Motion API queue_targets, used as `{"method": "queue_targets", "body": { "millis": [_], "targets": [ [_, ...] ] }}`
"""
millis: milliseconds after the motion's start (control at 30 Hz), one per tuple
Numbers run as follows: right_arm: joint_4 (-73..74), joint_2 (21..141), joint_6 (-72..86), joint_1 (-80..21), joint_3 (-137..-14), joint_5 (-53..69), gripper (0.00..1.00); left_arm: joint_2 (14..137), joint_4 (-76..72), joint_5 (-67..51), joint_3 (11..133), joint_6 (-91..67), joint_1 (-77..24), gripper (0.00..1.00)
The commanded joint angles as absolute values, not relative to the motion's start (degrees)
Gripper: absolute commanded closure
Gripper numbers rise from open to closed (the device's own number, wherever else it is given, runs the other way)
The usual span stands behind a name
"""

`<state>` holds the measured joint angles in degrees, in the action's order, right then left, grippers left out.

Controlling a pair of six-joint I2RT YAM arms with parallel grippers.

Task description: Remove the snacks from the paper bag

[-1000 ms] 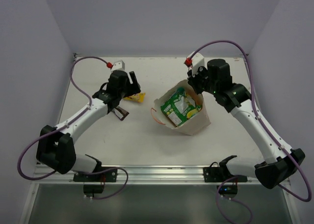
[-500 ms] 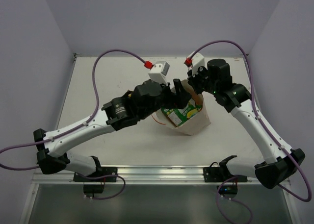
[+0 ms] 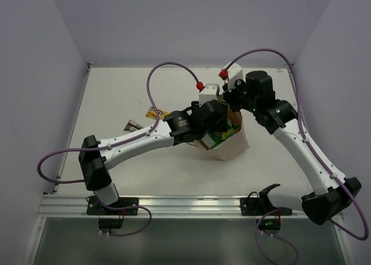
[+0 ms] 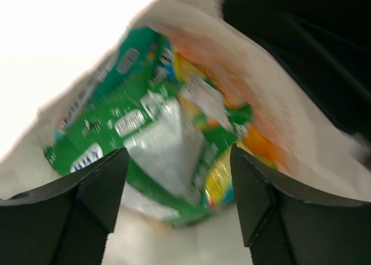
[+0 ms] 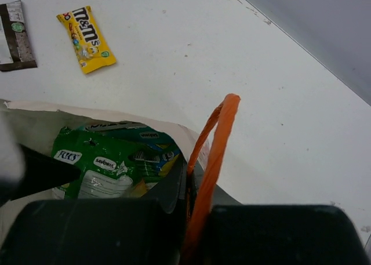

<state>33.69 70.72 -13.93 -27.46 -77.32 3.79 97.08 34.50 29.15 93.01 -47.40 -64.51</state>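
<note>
The beige paper bag (image 3: 232, 146) stands right of the table's middle with its mouth open. My right gripper (image 3: 233, 100) is shut on its far rim, beside the orange handle (image 5: 215, 143). My left gripper (image 4: 177, 184) hangs open over the mouth, with nothing between its fingers. Below it in the bag lies a green-white pouch (image 4: 151, 143), with an orange-yellow pouch (image 4: 258, 146) beside it. The green pouch (image 5: 107, 160) also shows in the right wrist view. Two snacks lie on the table to the left: a yellow packet (image 3: 155, 112) and a dark brown bar (image 3: 132, 125).
My left forearm (image 3: 139, 142) stretches across the table's middle toward the bag. Purple cables loop above both arms. Grey walls close in the table at the back and sides. The yellow packet (image 5: 87, 39) and brown bar (image 5: 14, 36) lie beyond the bag's rim.
My left arm has swung right from the yellow packet to the bag's mouth, leaving packet and brown bar on the table. Its jaws stand slightly narrower. The right arm has not moved.
</note>
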Motion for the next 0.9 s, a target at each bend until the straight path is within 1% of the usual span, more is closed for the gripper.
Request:
{"method": "queue_targets", "body": {
  "millis": [0,33,133,200,300,333,367,400,567,733,833,867],
  "targets": [
    [24.3,66.3,-13.3,-28.1,-78.2,4.9,1.0,100.1,35.2,31.8,95.1,-46.9,-62.0,0.26],
    [24.2,66.3,-13.3,-28.0,-78.0,4.9,1.0,100.7,35.2,31.4,95.4,-46.7,-61.4,0.29],
    [24.0,66.1,-13.4,-28.0,-77.7,4.7,1.0,101.7,34.8,30.6,94.0,-47.5,-60.5,0.3],
    [23.7,66.2,-13.4,-28.1,-77.4,4.6,1.0,100.6,30.9,29.3,91.3,-47.6,-60.5,0.33],
    [23.6,66.1,-13.5,-28.0,-77.3,4.1,1.0,99.1,30.0,29.0,88.7,-48.6,-60.5,0.64],
    [23.7,66.2,-13.6,-28.1,-77.3,4.0,1.0,98.6,30.2,29.1,88.5,-49.0,-60.5,0.85],
    [23.7,66.2,-13.7,-28.0,-77.4,4.0,1.0,97.3,30.5,29.4,88.4,-49.0,-60.5,0.93],
    [23.7,66.2,-13.8,-28.1,-77.3,3.9,1.0,96.3,30.4,29.8,88.0,-49.0,-60.5,0.99],
    [23.8,66.1,-14.2,-28.0,-77.0,2.3,1.0,87.5,31.0,30.0,90.3,-45.4,-60.4,1.0],
    [23.6,65.8,-14.8,-28.0,-76.0,0.5,1.0,79.3,36.1,31.5,99.1,-38.9,-59.5,1.0],
    [23.6,65.5,-14.6,-28.1,-75.8,0.4,1.0,76.5,41.1,35.5,102.1,-35.9,-56.9,1.0],
    [23.6,65.5,-14.6,-28.0,-75.8,0.3,1.0,75.9,42.3,36.3,102.0,-35.5,-53.0,1.0]
  ]
}}
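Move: The green Fox's packet sits in the tilted bag just ahead of my open left fingers, about 4 cm forward and 6 cm lower. The bag rim in my right fingers is about 7 cm ahead of my left hand, 4 cm right and 4 cm up. The M&M's packet lies on the table some 9 cm ahead, 20 cm left and 14 cm down. From my right hand, the green packet is about 3 cm back, 4 cm left and 10 cm below. I push my left hand forward and down about 5 cm, deeper into the bag, and shut the fingers on the green packet. Then I pull it up, faster and faster, by nearly 20 cm and some 8 cm to the left, out through the mouth, tipping the fingertips up a little, while my right hand stays put and keeps its pinch on the rim. ##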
